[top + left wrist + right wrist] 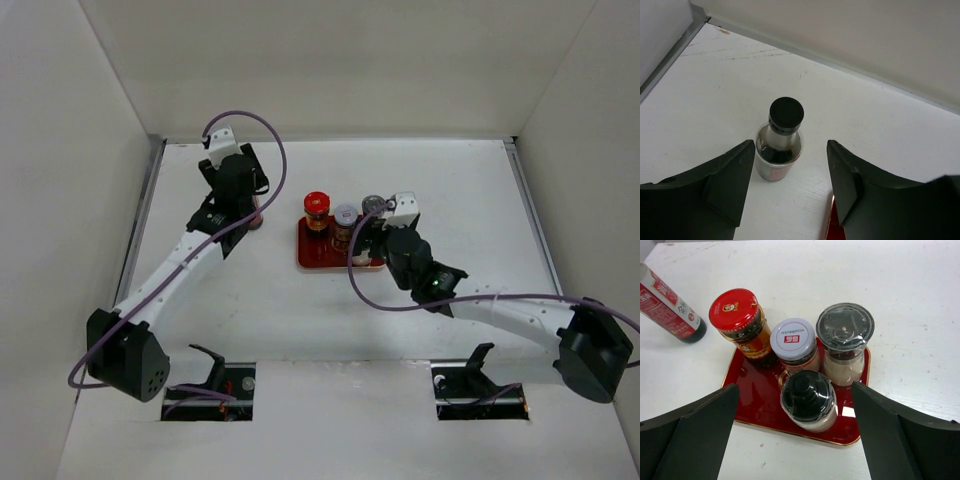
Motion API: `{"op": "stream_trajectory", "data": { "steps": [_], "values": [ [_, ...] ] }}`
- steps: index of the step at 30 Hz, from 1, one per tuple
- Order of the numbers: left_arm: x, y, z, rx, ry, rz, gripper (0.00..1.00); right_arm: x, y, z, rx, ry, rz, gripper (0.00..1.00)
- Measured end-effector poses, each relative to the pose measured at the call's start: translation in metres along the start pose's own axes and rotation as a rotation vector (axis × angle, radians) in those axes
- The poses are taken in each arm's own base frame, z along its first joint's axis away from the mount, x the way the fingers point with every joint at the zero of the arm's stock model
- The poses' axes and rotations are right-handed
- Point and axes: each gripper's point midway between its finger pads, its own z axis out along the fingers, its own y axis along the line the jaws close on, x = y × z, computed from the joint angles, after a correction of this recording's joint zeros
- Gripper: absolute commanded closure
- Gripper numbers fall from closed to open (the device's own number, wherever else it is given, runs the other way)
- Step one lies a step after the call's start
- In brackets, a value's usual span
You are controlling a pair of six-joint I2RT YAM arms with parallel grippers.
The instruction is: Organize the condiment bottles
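Four containers stand on the flat red tray (750,395): the red-lidded jar (735,310), the pale-lidded jar (794,335), the grey-lidded shaker (845,327) and, nearest, the short black-capped one (807,395). My right gripper (795,420) is open, with a finger on either side of the short one and not touching it. The tall black-capped bottle (782,137) stands upright on the table left of the tray. My left gripper (790,170) is open just behind it, with the bottle ahead of the fingertips. In the top view the left gripper (240,190) hides most of that bottle.
White walls enclose the table on three sides, with a metal strip (670,55) along the left edge. The tray's corner (830,225) lies just under my left gripper's right finger. In the top view the tray (320,260) sits mid-table and the right gripper (372,240) is over its right part.
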Motion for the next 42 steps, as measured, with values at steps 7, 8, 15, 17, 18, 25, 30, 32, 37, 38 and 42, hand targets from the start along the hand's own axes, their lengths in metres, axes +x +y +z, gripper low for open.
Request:
{"op": "stream_trajectory", "data": {
  "steps": [7, 8, 15, 17, 18, 25, 30, 32, 37, 38, 42],
  "values": [
    [0.02, -0.002, 0.024, -0.028, 0.059, 0.06, 0.47, -0.004, -0.006, -0.011, -0.014, -0.025, 0.02, 0.0],
    [0.022, 0.0, 0.026, -0.036, 0.066, 0.067, 0.47, -0.005, -0.007, -0.011, -0.014, -0.026, 0.021, 0.0],
    [0.019, 0.008, 0.037, -0.065, 0.067, 0.079, 0.54, -0.007, -0.011, -0.009, -0.01, -0.03, 0.028, 0.0],
    [0.018, 0.008, 0.039, -0.067, 0.064, 0.08, 0.57, -0.007, -0.011, -0.009, -0.011, -0.03, 0.028, 0.0],
    [0.019, 0.008, 0.04, -0.069, 0.066, 0.082, 0.59, -0.007, -0.01, -0.009, -0.011, -0.029, 0.027, 0.0],
    [0.02, 0.01, 0.046, -0.076, 0.068, 0.095, 0.73, 0.0, -0.009, -0.006, -0.013, -0.014, 0.019, 0.0],
    [0.018, 0.012, 0.048, -0.08, 0.064, 0.094, 0.65, -0.002, -0.008, -0.006, -0.019, -0.019, 0.023, 0.0],
    [0.018, 0.012, 0.048, -0.08, 0.062, 0.102, 0.6, -0.003, -0.007, -0.006, -0.021, -0.024, 0.026, 0.0],
    [0.014, 0.013, 0.05, -0.088, 0.044, 0.107, 0.58, -0.004, -0.007, -0.006, -0.022, -0.027, 0.028, 0.0],
    [0.013, 0.012, 0.05, -0.088, 0.041, 0.107, 0.6, -0.004, -0.007, -0.006, -0.023, -0.027, 0.029, 0.0],
    [0.012, 0.012, 0.051, -0.086, 0.033, 0.107, 0.72, -0.004, -0.007, -0.006, -0.023, -0.027, 0.029, 0.0]
  ]
}}
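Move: About 5 cm ahead of the left hand and 2 cm to its left stands the tall black-capped bottle, its middle some 12 cm below the hand and its cap only a few centimetres lower. The red-lidded jar is roughly 16 cm to the right of the bottle and 2 cm nearer; the red tray's middle is 22 cm right of it and 5 cm nearer. From the right hand, the tall bottle lies about 12 cm ahead, 29 cm left and 4 cm down. Easing forward about 4 cm and slightly left, the left hand brings its partly open fingers to either side of the tall bottle's black cap, sinking some 3 cm early on. The fingers narrow around the cap and pinch it from both sides, while the wrist tips down about 5 degrees. ##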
